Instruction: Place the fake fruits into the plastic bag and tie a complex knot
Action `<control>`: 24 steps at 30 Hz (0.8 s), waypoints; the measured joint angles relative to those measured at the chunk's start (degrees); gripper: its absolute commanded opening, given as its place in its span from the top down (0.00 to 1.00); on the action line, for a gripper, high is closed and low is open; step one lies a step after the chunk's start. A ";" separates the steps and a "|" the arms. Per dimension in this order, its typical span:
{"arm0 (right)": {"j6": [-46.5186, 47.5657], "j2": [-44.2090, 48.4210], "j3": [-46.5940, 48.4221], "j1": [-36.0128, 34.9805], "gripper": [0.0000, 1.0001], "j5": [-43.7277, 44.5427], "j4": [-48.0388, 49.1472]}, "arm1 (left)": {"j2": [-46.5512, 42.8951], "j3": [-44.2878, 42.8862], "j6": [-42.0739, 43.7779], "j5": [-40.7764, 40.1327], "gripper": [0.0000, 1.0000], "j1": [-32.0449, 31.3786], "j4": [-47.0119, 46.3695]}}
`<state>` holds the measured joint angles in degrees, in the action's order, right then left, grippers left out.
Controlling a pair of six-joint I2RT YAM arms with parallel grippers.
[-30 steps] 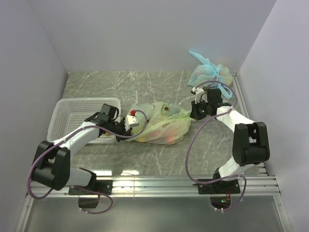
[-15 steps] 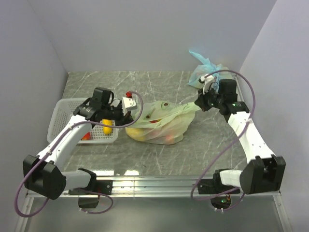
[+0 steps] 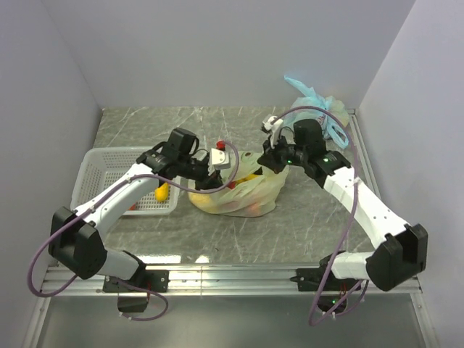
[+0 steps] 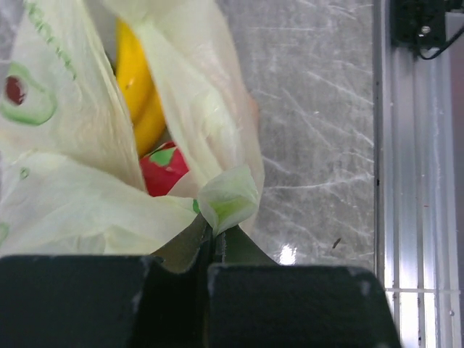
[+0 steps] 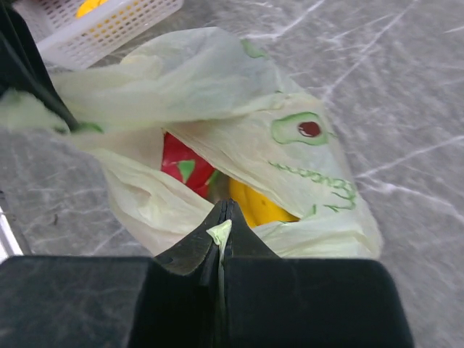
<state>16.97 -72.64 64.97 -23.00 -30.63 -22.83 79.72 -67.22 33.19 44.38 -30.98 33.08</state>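
The pale yellow-green plastic bag (image 3: 239, 194) sits mid-table, its mouth pulled up between both grippers. Inside it show fake fruits: a yellow banana (image 4: 136, 90) and a red dragon fruit (image 4: 164, 168), also seen in the right wrist view as the red dragon fruit (image 5: 185, 167) and a yellow piece (image 5: 255, 204). My left gripper (image 4: 214, 236) is shut on a folded handle end at the bag's left side (image 3: 210, 181). My right gripper (image 5: 225, 219) is shut on the other handle end at the bag's upper right (image 3: 273, 161). A knot is not in view.
A white basket (image 3: 98, 168) stands at the left with a yellow fruit (image 3: 162, 192) and a red one (image 3: 130, 206) inside. A tied light blue bag (image 3: 319, 109) lies at the back right. An aluminium rail (image 3: 232, 275) runs along the near edge.
Both grippers have moved inward with the handles, the left one rightward and the right one leftward. The bag, earlier stretched wide, now stands bunched and taller.
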 measured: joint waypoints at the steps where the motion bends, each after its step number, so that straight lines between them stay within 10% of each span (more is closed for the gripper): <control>1: -0.87 -1.18 0.44 -0.72 1.00 0.00 0.20 | 0.50 0.00 0.00 0.42 0.99 -0.63 -0.24; 10: -9.70 -10.21 8.55 -4.94 0.98 -2.25 4.28 | 1.81 0.04 -0.35 4.70 0.99 -3.30 -2.10; 16: -14.25 -11.80 11.41 -5.22 0.22 -5.01 6.47 | 1.81 0.46 -3.43 5.79 1.00 -3.32 -4.20; 24: -12.61 3.41 -2.08 7.32 0.03 -9.60 11.32 | 1.81 0.46 -6.12 7.32 0.99 -2.08 -5.49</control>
<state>4.36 -69.23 62.89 -15.68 -40.23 -11.51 81.54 -66.76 27.07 51.70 -33.06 27.59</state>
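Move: Both hands already pinch a handle of the plastic bag. The handle end in the left fingers lies about 15 cm left of the right hand, 6 cm nearer the base and slightly lower. The bag's middle is about 10 cm left, 8 cm back and 17 cm below the right hand. Bananas show in its mouth, some 5 cm left and 4 cm back of it. From the left hand the bag's middle is about 5 cm right, 2 cm back and 14 cm down; a yellow fruit in the basket is 21 cm left, 3 cm back. The right fingers let go of their handle: still shut, they carry it about 7 cm left over the bag's mouth towards the left hand, rising late, then open wide and swing back right some 8 cm, ending about 5 cm higher with the wrist rolled roughly 15 degrees. The left hand keeps its pinch on the other handle, easing about 3 cm right and a little back. ##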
